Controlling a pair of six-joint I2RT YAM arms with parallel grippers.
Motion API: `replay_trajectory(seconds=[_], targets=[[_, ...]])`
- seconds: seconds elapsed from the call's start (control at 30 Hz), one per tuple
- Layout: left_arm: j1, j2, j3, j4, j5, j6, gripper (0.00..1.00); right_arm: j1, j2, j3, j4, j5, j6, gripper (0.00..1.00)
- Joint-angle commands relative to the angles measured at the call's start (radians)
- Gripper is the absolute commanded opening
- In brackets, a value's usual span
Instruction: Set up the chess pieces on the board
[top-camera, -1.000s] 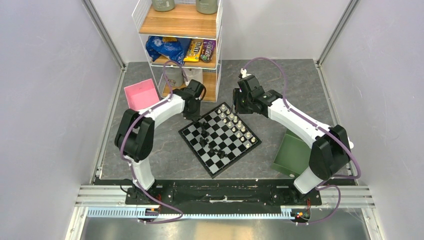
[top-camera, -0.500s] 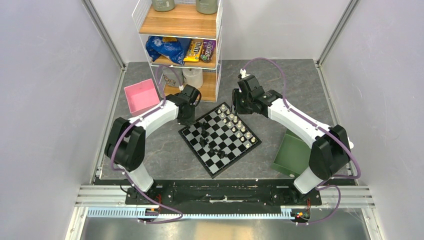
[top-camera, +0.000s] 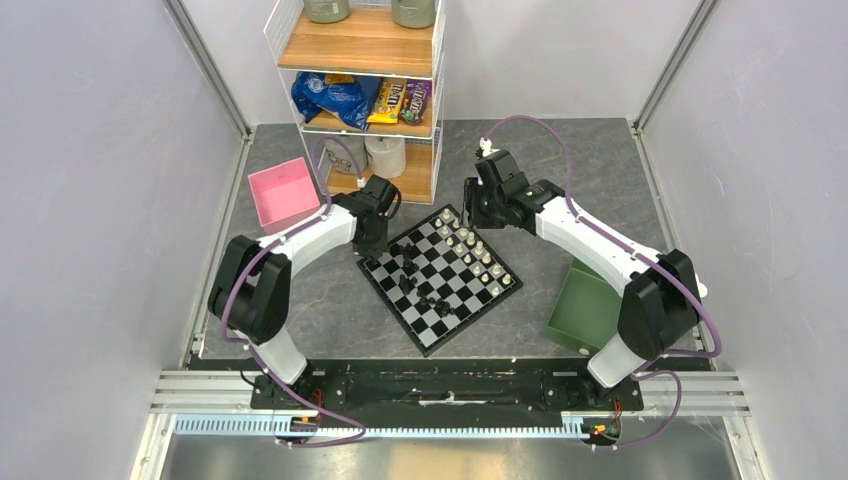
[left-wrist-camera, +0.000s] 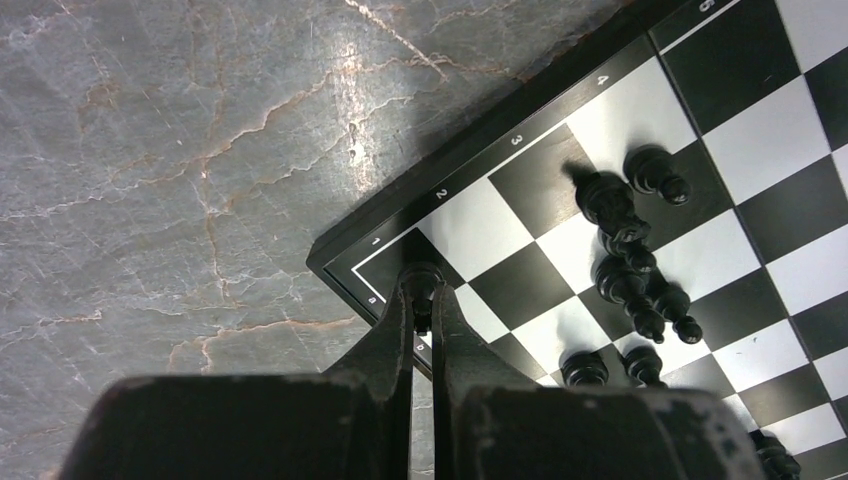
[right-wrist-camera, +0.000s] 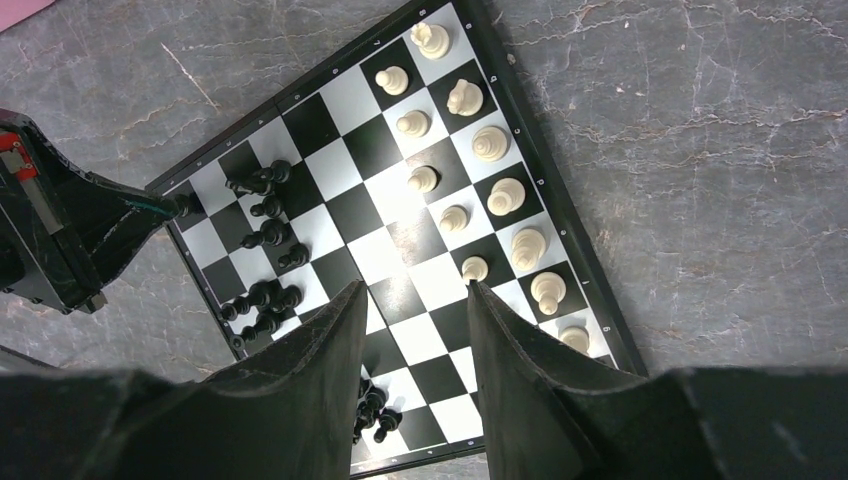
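Note:
The board (top-camera: 447, 325) lies diagonally on the grey table between the arms. Cream chess pieces (top-camera: 470, 245) stand in two rows along its far-right side (right-wrist-camera: 500, 190). Black pieces (top-camera: 410, 268) sit in loose clusters on the left half, and some (left-wrist-camera: 622, 255) stand close together. My left gripper (left-wrist-camera: 421, 292) is shut on a small black piece (left-wrist-camera: 422, 280), held over the board's left corner square (top-camera: 372, 250). My right gripper (right-wrist-camera: 415, 288) hangs open and empty above the board's far corner (top-camera: 478, 212).
A pink box (top-camera: 281, 190) stands left of the board and a green tray (top-camera: 585, 305) right of it. A wire shelf (top-camera: 375, 110) with snack bags stands just behind the board. Grey walls close in both sides.
My left arm has shifted a little way across to the board's left corner, carrying the black piece. The right arm has stayed still.

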Motion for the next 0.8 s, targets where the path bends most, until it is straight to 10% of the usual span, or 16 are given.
replay_trajectory(seconds=[0.0,0.23,0.43,0.77], targets=[[0.005,-0.045,-0.027,-0.011,-0.005,-0.026,0.02,-0.005,0.008,0.028,0.022,-0.009,0.003,0.5],[0.006,-0.035,-0.041,-0.001,-0.006,-0.021,0.02,-0.005,0.014,0.034,0.023,-0.019,0.004,0.5],[0.006,-0.044,-0.032,-0.002,-0.009,-0.021,0.45,-0.006,0.012,0.032,0.02,-0.023,0.002,0.51],[0.006,-0.15,0.022,0.014,0.014,-0.044,0.59,-0.005,0.01,0.039,0.021,-0.023,0.004,0.52]])
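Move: The black piece in the left fingers is already over the board's near-left corner; its place, the dark a1 corner square, lies about 1 cm back and 1 cm left of that hand point and some 4 cm below. A clump of black pieces stands about 7 cm to the right, level with the hand, and a second black group some 6 cm right and 6 cm back. From the right hand, a1 is roughly 18 cm left, 3 cm back and 11 cm below. The left hand, already closed on the black piece, eases it back about 1 cm, with a little shift left and down, onto the a1 corner square and stops there. It then spreads its fingers wide, letting go of the piece, and once they are open lifts about 2 cm off it, nearly straight up and with hardly any turn of the wrist. ##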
